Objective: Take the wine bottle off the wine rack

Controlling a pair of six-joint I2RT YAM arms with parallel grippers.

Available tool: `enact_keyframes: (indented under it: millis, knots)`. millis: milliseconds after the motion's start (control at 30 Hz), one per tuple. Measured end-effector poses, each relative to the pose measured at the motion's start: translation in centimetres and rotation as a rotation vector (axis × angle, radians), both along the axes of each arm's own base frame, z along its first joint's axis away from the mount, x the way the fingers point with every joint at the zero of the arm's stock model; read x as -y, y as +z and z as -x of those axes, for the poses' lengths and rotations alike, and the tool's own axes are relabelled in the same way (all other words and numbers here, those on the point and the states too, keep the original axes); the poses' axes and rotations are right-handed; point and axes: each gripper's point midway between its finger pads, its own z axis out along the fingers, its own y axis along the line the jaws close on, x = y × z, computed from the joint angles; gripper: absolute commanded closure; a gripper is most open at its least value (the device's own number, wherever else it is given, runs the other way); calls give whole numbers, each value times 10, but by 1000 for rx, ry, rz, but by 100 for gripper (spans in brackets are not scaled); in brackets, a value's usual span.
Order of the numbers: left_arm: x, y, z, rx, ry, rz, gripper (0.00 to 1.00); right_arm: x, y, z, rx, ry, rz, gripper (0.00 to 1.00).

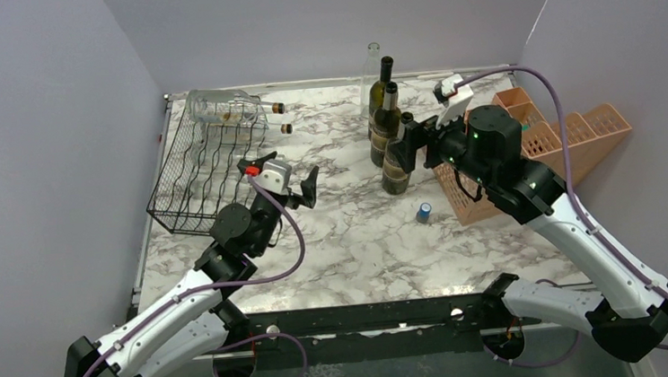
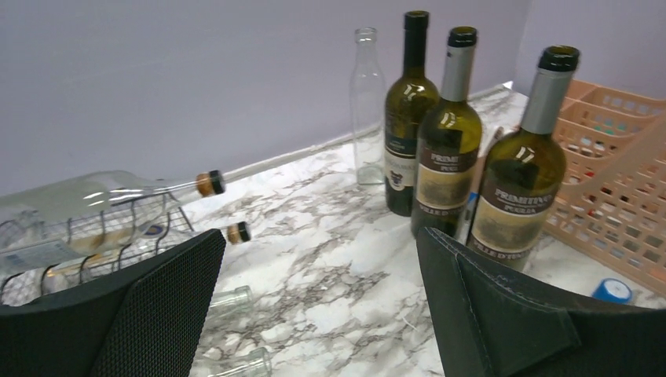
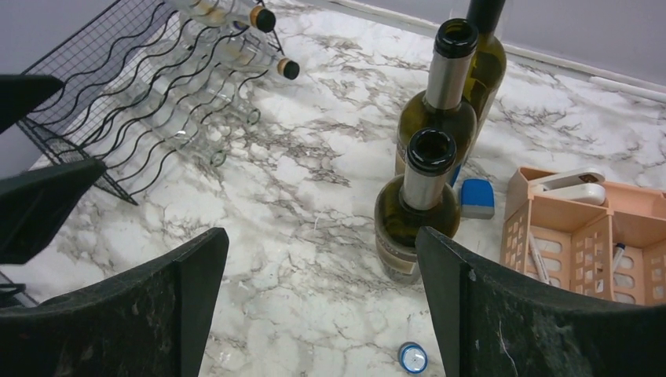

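The black wire wine rack (image 1: 207,167) stands at the table's left, with clear corked bottles (image 1: 225,107) lying on its top tier. Three dark green wine bottles stand upright mid-table; the nearest one (image 1: 395,161) is open-necked and has a tan label. My right gripper (image 1: 412,142) is open just right of it. In the right wrist view that bottle (image 3: 416,212) stands free ahead of the right gripper (image 3: 320,236), close to the right finger. My left gripper (image 1: 289,178) is open and empty beside the rack's front corner, over bare marble in the left wrist view (image 2: 320,236).
A salmon plastic crate (image 1: 561,139) sits at the right, under my right arm. A blue cap (image 1: 424,211) lies on the marble in front of the bottles. An empty clear bottle (image 1: 374,73) stands by the back wall. Walls close in the table on three sides.
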Motion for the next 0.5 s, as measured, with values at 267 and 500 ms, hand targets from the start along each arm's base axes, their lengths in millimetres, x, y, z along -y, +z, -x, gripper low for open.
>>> enact_keyframes:
  millis: [267,500]
  knots:
    - [-43,12,-7,37,153,33,1,-26,-20,15,-50,182,12,12]
    - [-70,16,-10,46,257,57,1,-97,-56,32,-144,391,15,11]
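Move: The clear bottle lying on the back of the rack is some 33 cm ahead of the left hand, 17 cm to its left and 17 cm lower. The second corked bottle lies about 5 cm nearer than it and 5 cm lower, and the rack's middle about 15 cm ahead, 22 cm left and 24 cm below. From the right hand the clear bottle is roughly 31 cm ahead, 37 cm left and 21 cm below; the nearest standing wine bottle is 10 cm straight ahead, 20 cm below. Both empty hands head leftward, touching nothing. The left one swings about 7 cm left towards the clear bottle on the rack, rising a little and turning some 15 degrees counter-clockwise. The right one moves faster as it goes, about 10 cm left, dropping 5 cm or so and drawing back, leaving the standing bottles for the middle of the table as it turns counter-clockwise. Both grippers stay wide open. ##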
